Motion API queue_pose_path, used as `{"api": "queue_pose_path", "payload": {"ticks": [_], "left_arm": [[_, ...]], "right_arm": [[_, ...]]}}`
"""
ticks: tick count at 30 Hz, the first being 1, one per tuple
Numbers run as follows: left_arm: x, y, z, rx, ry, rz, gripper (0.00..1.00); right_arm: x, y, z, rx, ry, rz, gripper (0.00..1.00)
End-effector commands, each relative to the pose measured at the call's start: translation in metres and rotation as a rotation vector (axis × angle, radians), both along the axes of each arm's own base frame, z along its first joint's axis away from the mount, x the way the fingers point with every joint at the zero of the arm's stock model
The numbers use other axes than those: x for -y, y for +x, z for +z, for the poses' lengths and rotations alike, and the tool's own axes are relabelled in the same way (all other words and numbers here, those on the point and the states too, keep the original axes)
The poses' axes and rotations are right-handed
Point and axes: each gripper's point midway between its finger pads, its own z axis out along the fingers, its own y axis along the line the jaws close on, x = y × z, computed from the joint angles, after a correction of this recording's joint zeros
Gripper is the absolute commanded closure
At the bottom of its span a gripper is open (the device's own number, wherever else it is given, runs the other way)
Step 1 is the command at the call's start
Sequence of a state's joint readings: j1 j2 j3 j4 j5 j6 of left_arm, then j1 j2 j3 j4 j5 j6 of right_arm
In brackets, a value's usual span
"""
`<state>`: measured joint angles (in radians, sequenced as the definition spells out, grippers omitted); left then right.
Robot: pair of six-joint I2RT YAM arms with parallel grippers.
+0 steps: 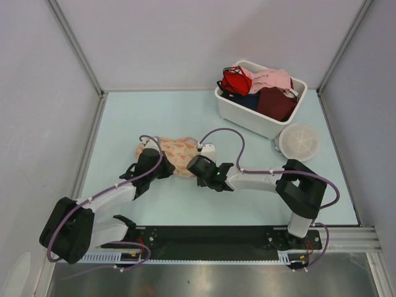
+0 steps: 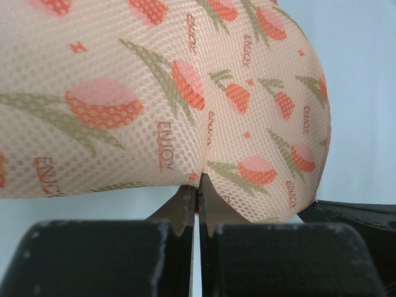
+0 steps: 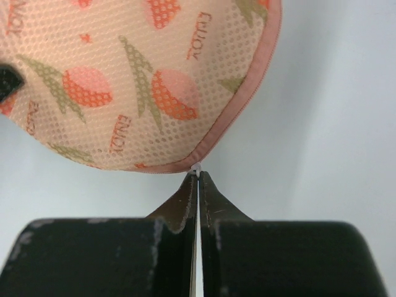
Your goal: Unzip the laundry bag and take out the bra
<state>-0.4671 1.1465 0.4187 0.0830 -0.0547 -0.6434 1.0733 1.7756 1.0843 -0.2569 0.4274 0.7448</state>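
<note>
The laundry bag [image 1: 177, 153], a peach mesh pouch with an orange and green print, lies mid-table between both arms. My left gripper [image 1: 164, 168] is at its near-left side, shut, with a fold of the bag's fabric [image 2: 185, 124] pinched at its tips [image 2: 198, 192]. My right gripper [image 1: 193, 166] is at the bag's near-right end. It is shut on a small white zipper pull [image 3: 197, 167] at the pink trimmed seam of the bag [image 3: 142, 80]. The seam looks closed where I can see it. The bra is hidden.
A white bin [image 1: 247, 114] at the back right holds a red bra [image 1: 236, 81], a pale pink garment [image 1: 270, 80] and a dark red one [image 1: 276, 103]. A round white mesh disc [image 1: 299, 141] lies in front of the bin. Grey walls enclose the table.
</note>
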Motion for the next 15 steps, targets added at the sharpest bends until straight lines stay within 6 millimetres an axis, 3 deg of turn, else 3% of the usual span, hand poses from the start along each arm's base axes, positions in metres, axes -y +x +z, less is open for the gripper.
{"api": "queue_pose_path", "payload": {"ticks": [1, 3, 9, 12, 13, 14, 15], "left_arm": [[0.020, 0.031, 0.038, 0.147, 0.017, -0.108, 1.00], [0.032, 0.038, 0.049, 0.185, 0.019, -0.174, 1.00], [0.042, 0.047, 0.042, 0.162, 0.053, -0.227, 0.96], [0.036, 0.043, 0.039, 0.135, 0.052, -0.191, 0.70], [0.034, 0.042, 0.039, 0.132, 0.046, -0.178, 0.48], [0.033, 0.038, 0.045, 0.142, 0.024, -0.162, 0.39], [0.029, 0.032, 0.039, 0.124, 0.022, -0.151, 0.32]], "right_arm": [[0.014, -0.002, 0.018, 0.027, 0.005, -0.027, 1.00], [0.011, -0.006, 0.024, 0.031, 0.021, -0.014, 1.00], [-0.007, -0.027, 0.031, 0.016, 0.066, 0.059, 1.00], [-0.022, -0.038, 0.031, 0.000, 0.100, 0.102, 1.00], [-0.026, -0.038, 0.027, -0.005, 0.103, 0.109, 1.00], [-0.031, -0.042, 0.027, -0.016, 0.114, 0.122, 1.00], [-0.035, -0.042, 0.028, -0.019, 0.124, 0.128, 1.00]]}}
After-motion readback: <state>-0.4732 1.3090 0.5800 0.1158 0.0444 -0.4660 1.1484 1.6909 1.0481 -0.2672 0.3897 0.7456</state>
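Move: My left hand has the laundry bag's near edge already pinched. The bag's middle lies about 5 cm ahead of that hand, 3 cm to its right and 2 cm lower; the zip pull is about 10 cm to its right and 4 cm nearer me. My right fingers already hold that zip pull at the bag's zipped edge, with the bag's middle some 9 cm ahead and 8 cm to the left of them. Still shut on the fabric, my left hand carries the edge forward and right about 3 cm each way, rising 2 cm and turning 10 degrees clockwise, then stops and opens about halfway, letting the pinch go. My right hand keeps its hold on the zip pull, first lifting it nearly 2 cm, then drawing it back about 4 cm and slightly left. ##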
